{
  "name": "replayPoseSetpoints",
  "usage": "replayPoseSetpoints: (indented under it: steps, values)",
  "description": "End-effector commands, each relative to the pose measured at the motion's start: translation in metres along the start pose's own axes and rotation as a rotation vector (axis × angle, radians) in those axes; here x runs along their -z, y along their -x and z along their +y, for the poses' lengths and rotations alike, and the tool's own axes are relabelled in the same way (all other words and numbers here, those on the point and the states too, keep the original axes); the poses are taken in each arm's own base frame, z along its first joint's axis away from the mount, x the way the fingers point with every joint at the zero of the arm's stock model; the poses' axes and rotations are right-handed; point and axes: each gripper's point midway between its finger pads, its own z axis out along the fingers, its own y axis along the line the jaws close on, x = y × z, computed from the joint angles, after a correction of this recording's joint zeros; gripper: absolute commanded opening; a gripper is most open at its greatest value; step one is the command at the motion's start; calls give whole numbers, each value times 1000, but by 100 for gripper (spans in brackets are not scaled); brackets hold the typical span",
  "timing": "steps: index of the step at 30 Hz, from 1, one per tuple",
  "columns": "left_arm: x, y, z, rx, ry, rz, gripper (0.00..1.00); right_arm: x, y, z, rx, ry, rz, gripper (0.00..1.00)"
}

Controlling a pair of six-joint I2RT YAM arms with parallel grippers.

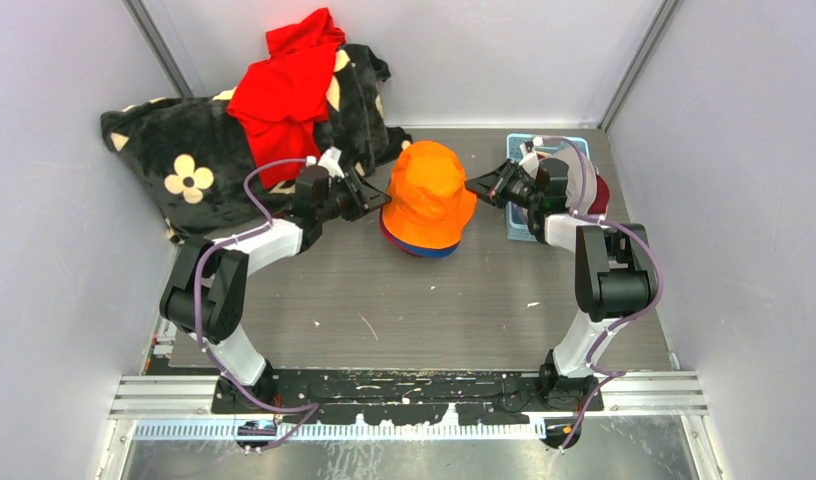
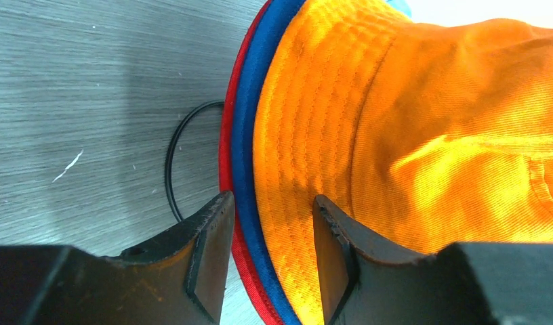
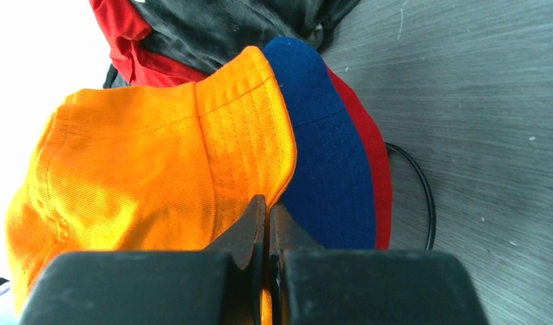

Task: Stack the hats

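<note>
An orange hat (image 1: 429,190) sits crown-up on a blue hat (image 1: 434,251) and a red hat (image 3: 379,162) in the middle of the table. My left gripper (image 1: 377,200) is open at the stack's left side. In the left wrist view its jaws (image 2: 270,206) straddle the red (image 2: 226,135), blue (image 2: 250,115) and orange (image 2: 396,122) brims without pinching them. My right gripper (image 1: 471,185) is at the stack's right side, shut on the orange hat's brim (image 3: 250,142). In the right wrist view the gripper (image 3: 267,203) has orange cloth showing between its closed jaws, and the blue brim (image 3: 321,169) lies just beyond.
A black blanket with cream flowers (image 1: 184,165) and a bright red garment (image 1: 289,90) are heaped at the back left. A maroon hat (image 1: 598,195) lies behind the right wrist in a light blue basket (image 1: 574,143). A thin black cord loop (image 2: 169,156) lies on the table beside the stack.
</note>
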Motion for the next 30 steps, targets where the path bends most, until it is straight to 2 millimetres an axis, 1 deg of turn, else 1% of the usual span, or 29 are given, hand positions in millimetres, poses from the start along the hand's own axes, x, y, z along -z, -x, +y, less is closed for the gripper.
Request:
replayPoseSetpoints:
  steps: [1, 6, 14, 17, 19, 22, 24, 25, 26, 28, 30]
  values:
    - [-7, 7, -27, -38, -80, -23, 47, 8, -16, -9, 20, -40, 25, 1]
    - [-9, 3, -25, -37, -80, -18, 47, 10, -25, -18, 9, -61, 38, 1]
    - [-7, 0, -20, -36, -64, -15, 47, 7, -38, -29, -2, -84, 68, 1]
    - [-6, -1, -20, -38, -60, -14, 47, 7, -40, -30, -6, -86, 73, 1]
    - [-4, 0, -18, -44, -46, -20, 47, 7, -37, -26, 4, -81, 68, 4]
    - [3, 6, -13, -79, 11, -37, 47, 6, -27, -16, 30, -85, 53, 16]
    - [12, 15, -6, -107, 88, -62, 47, 6, -16, -9, 58, -99, 33, 23]
    - [18, 18, 2, -116, 146, -62, 47, 7, -10, -4, 73, -109, 16, 29]
    - [24, 25, 7, -129, 198, -85, 47, 9, -2, 2, 94, -118, -6, 34]
    - [37, 38, 12, -156, 271, -120, 47, 14, 16, 9, 131, -157, -61, 43]
    - [52, 54, 13, -177, 320, -165, 48, 23, 37, 18, 168, -190, -121, 51]
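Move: The right hand still pinches the near edge of the orange hat's brim; that hat's middle is some 8 cm to its left, 1 cm back. The blue hat beneath is about 8 cm left, 3 cm back and 3 cm lower, while the basket stands roughly 17 cm right, straight across and 13 cm below. From the half-open left hand, the orange hat's middle is about 7 cm right, level in reach. Right hand lowers the orange brim about 2 cm and opens; left eases right, then withdraws left 4 cm. ##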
